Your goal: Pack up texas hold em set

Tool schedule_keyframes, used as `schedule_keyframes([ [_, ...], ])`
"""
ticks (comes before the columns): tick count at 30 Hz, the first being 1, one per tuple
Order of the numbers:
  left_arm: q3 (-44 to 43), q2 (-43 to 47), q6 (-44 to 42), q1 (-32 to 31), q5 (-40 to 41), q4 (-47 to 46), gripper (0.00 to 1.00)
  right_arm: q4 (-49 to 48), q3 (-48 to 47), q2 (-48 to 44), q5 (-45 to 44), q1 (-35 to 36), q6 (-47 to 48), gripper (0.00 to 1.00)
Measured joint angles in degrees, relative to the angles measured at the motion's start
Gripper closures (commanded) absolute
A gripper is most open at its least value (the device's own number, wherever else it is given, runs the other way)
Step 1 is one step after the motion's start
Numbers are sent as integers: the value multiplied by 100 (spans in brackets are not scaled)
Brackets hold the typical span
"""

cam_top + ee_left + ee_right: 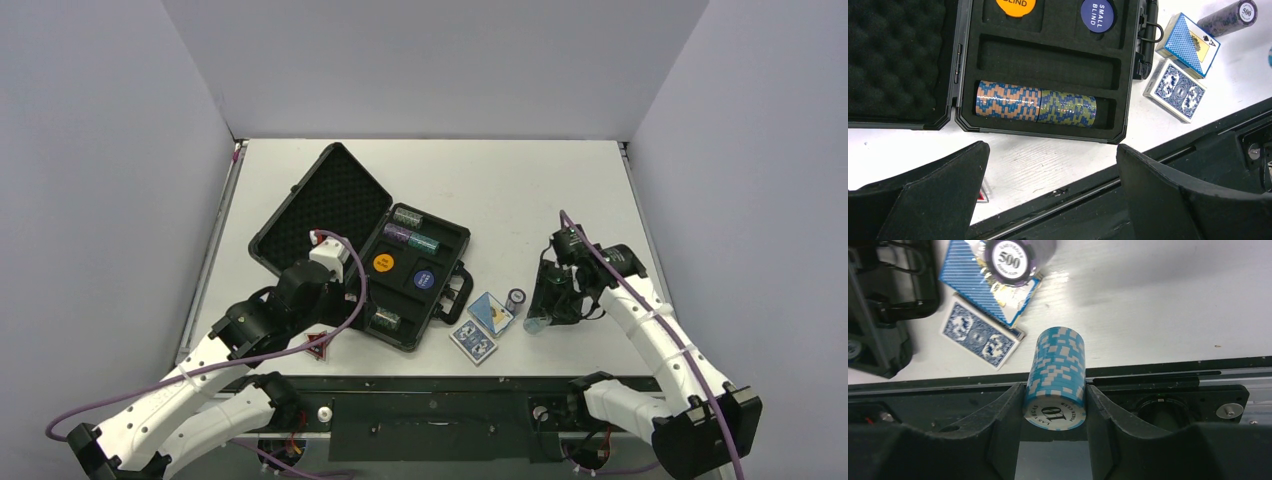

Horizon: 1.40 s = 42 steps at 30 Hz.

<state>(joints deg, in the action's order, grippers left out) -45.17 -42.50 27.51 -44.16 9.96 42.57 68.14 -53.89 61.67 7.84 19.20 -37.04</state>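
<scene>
The black briefcase (322, 205) lies open with its foam base (1048, 60) facing up. Two chip rolls (1037, 104) fill the near slot, and more rolls (412, 232) lie at the far end. An orange button (383, 263) and a blue button (1097, 14) sit in round pockets. My left gripper (1053, 185) hangs open over the table just in front of the case, with nothing between its fingers. My right gripper (1055, 405) is shut on a light blue chip roll (1055, 372), lifted above the table's front edge. The red-black triangle (318, 345) lies by the left fingers.
Two blue card decks (491, 312) (473, 342) and a purple chip roll (1018, 257) lie on the table between the case and the right gripper. The case handle (455, 295) points toward them. The black front rail (1158, 180) runs under both grippers.
</scene>
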Motion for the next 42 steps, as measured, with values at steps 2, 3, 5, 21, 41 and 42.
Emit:
schedule_keyframes([
  [2,20,0,-2,0,-15,-7,1,125,-245,-42,74,2,11,100],
  [3,31,0,-11,0,-22,-4,1,186,-361,-48,120,2,17,100],
  [5,44,0,-20,0,-39,-9,1,278,-575,-55,225,2,31,100],
  [21,-297,-70,426,35,-1814,-966,3,-332,-1930,-59,1952,2,-400,100],
  [41,-1327,-2076,3442,1276,-5377,-5626,26,-4013,-1816,-918,3727,2,-3093,100],
  [42,-1327,-2133,3628,1281,-5410,-5860,28,-4210,-1794,-918,3777,2,-3224,100],
])
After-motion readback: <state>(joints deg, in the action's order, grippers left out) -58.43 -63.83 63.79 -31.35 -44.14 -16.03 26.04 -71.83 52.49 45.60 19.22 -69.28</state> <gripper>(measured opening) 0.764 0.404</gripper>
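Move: The right hand holds the light-blue chip roll. From it the open left gripper hangs about 40 cm left, 3 ahead and 5 higher; the case tray's middle lies some 31 left, 14 ahead, 9 below; the purple chip roll 8 ahead, 5 left; the ace deck 6 ahead, 10 left. From the left hand the light-blue roll is roughly 40 cm right, 3 back, 7 below, and the tray's middle 12 ahead, 11 right, 14 below. Still pinching the light-blue roll, the right hand lifts it some 30 cm and swings about 12 cm left, tipping over some 70 degrees until the fingers point left at the other gripper. After a short pause the left hand rises too, about 23 cm, and goes some 14 cm right towards the roll, rolling some 65 degrees to face it while its fingers narrow by about a quarter; it has not touched the roll. ##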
